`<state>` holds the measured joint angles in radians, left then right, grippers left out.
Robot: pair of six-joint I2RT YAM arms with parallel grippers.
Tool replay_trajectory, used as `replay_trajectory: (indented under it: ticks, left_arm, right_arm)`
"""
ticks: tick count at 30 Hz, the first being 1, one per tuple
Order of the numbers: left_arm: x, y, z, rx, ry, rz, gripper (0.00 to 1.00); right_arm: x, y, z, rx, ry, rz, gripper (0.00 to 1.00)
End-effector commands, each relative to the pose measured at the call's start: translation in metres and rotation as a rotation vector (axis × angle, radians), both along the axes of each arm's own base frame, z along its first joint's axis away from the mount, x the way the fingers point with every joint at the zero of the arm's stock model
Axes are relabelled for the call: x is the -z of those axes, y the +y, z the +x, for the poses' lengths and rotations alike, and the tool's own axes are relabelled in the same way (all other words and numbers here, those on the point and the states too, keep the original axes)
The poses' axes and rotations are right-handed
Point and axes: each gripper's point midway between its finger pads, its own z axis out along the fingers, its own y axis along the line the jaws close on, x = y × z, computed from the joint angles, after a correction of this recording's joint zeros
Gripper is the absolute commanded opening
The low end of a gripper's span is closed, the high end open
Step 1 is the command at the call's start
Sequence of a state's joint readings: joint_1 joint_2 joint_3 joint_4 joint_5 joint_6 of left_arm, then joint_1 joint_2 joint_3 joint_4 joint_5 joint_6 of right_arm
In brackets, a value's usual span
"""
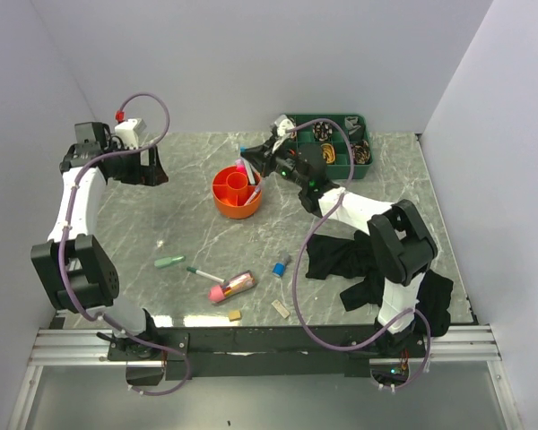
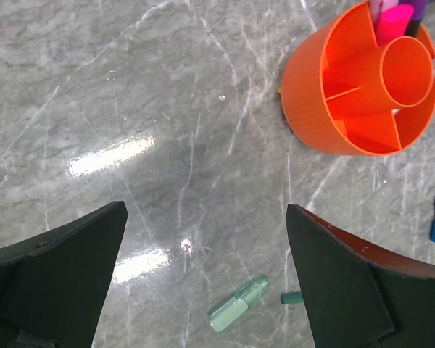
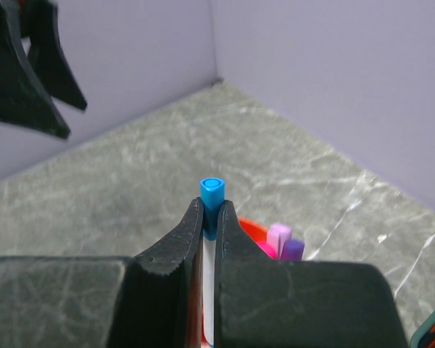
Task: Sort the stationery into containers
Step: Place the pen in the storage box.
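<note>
The round orange organiser (image 1: pixel 237 191) stands mid-table and holds pink and purple markers (image 3: pixel 279 235). My right gripper (image 1: pixel 251 159) is above its far rim, shut on a white pen with a blue cap (image 3: pixel 211 190) held upright over the organiser (image 3: pixel 250 228). My left gripper (image 1: pixel 148 170) is open and empty, raised at the far left; its view shows the organiser (image 2: pixel 362 87) and a green marker (image 2: pixel 237 303). On the table lie the green marker (image 1: pixel 169 262), a white pen with a green cap (image 1: pixel 203 273), a pink tube case (image 1: pixel 231 286), a blue-capped piece (image 1: pixel 280 265) and two beige erasers (image 1: pixel 235 314).
A green tray of ribbon rolls (image 1: pixel 332 143) stands at the back right behind the right arm. A black cloth (image 1: pixel 341 255) lies right of centre under that arm, with more of it at the near right edge. Walls enclose the table on three sides.
</note>
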<state>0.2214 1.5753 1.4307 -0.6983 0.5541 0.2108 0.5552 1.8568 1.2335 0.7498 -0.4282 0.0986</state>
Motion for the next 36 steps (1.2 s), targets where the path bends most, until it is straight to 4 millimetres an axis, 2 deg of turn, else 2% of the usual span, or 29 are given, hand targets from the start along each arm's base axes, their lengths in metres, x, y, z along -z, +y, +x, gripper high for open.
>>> replay_trajectory:
  ticks: [1, 6, 14, 28, 29, 30, 35, 36]
  left_arm:
    - [-0.012, 0.001, 0.010, -0.018, -0.009, 0.040, 0.99]
    - [-0.006, -0.001, 0.019, -0.021, 0.006, 0.049, 0.99]
    - [-0.013, -0.004, 0.028, -0.013, -0.011, 0.043, 1.00]
    - [-0.007, -0.011, 0.014, 0.021, -0.010, 0.024, 0.99]
    - [-0.007, -0.012, 0.013, 0.027, -0.012, 0.025, 1.00]
    - [-0.008, -0.012, 0.013, 0.028, -0.015, 0.025, 0.99]
    - [-0.011, -0.014, 0.010, 0.019, -0.038, 0.006, 0.99]
    - [-0.012, -0.016, 0.011, 0.021, -0.047, 0.000, 0.99]
  right_arm:
    - [-0.032, -0.011, 0.014, 0.077, -0.088, 0.138, 0.00]
    - [-0.007, -0.012, 0.016, 0.094, -0.072, 0.114, 0.00]
    - [0.034, -0.014, 0.022, 0.126, 0.018, 0.053, 0.00]
    - [0.065, -0.010, 0.012, 0.188, 0.100, -0.008, 0.01]
    - [0.065, -0.009, 0.011, 0.184, 0.093, -0.014, 0.05]
    - [0.063, -0.006, 0.007, 0.166, 0.091, -0.019, 0.14]
    - [0.062, -0.004, 0.005, 0.154, 0.131, -0.050, 0.35]
    - [0.057, -0.004, 0.004, 0.156, 0.131, -0.054, 0.43]
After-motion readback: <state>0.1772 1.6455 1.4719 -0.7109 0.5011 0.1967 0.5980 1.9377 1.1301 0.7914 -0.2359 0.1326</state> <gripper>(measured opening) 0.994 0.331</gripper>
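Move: The orange storage box is about 20 cm below the right gripper, which already pinches the blue-tipped pen. Its middle lies roughly 2 cm ahead and 4 cm to the left. The standing pink and purple markers in it are about 6 cm ahead of this hand and 2 cm to its left. The green tray is some 18 cm ahead and 22 cm to the right. From the left gripper, the storage box lies about 21 cm to the right, 3 cm ahead and 14 cm below. Lower the right gripper about 8 cm towards the near part of the orange storage box, beside the standing markers, after a slight lift and a small nudge forward. Keep the pen pinched near its blue end on the way down, turn the wrist a little clockwise and tip it down slightly. Near the bottom, open the fingers to about a third and let go of the pen. ##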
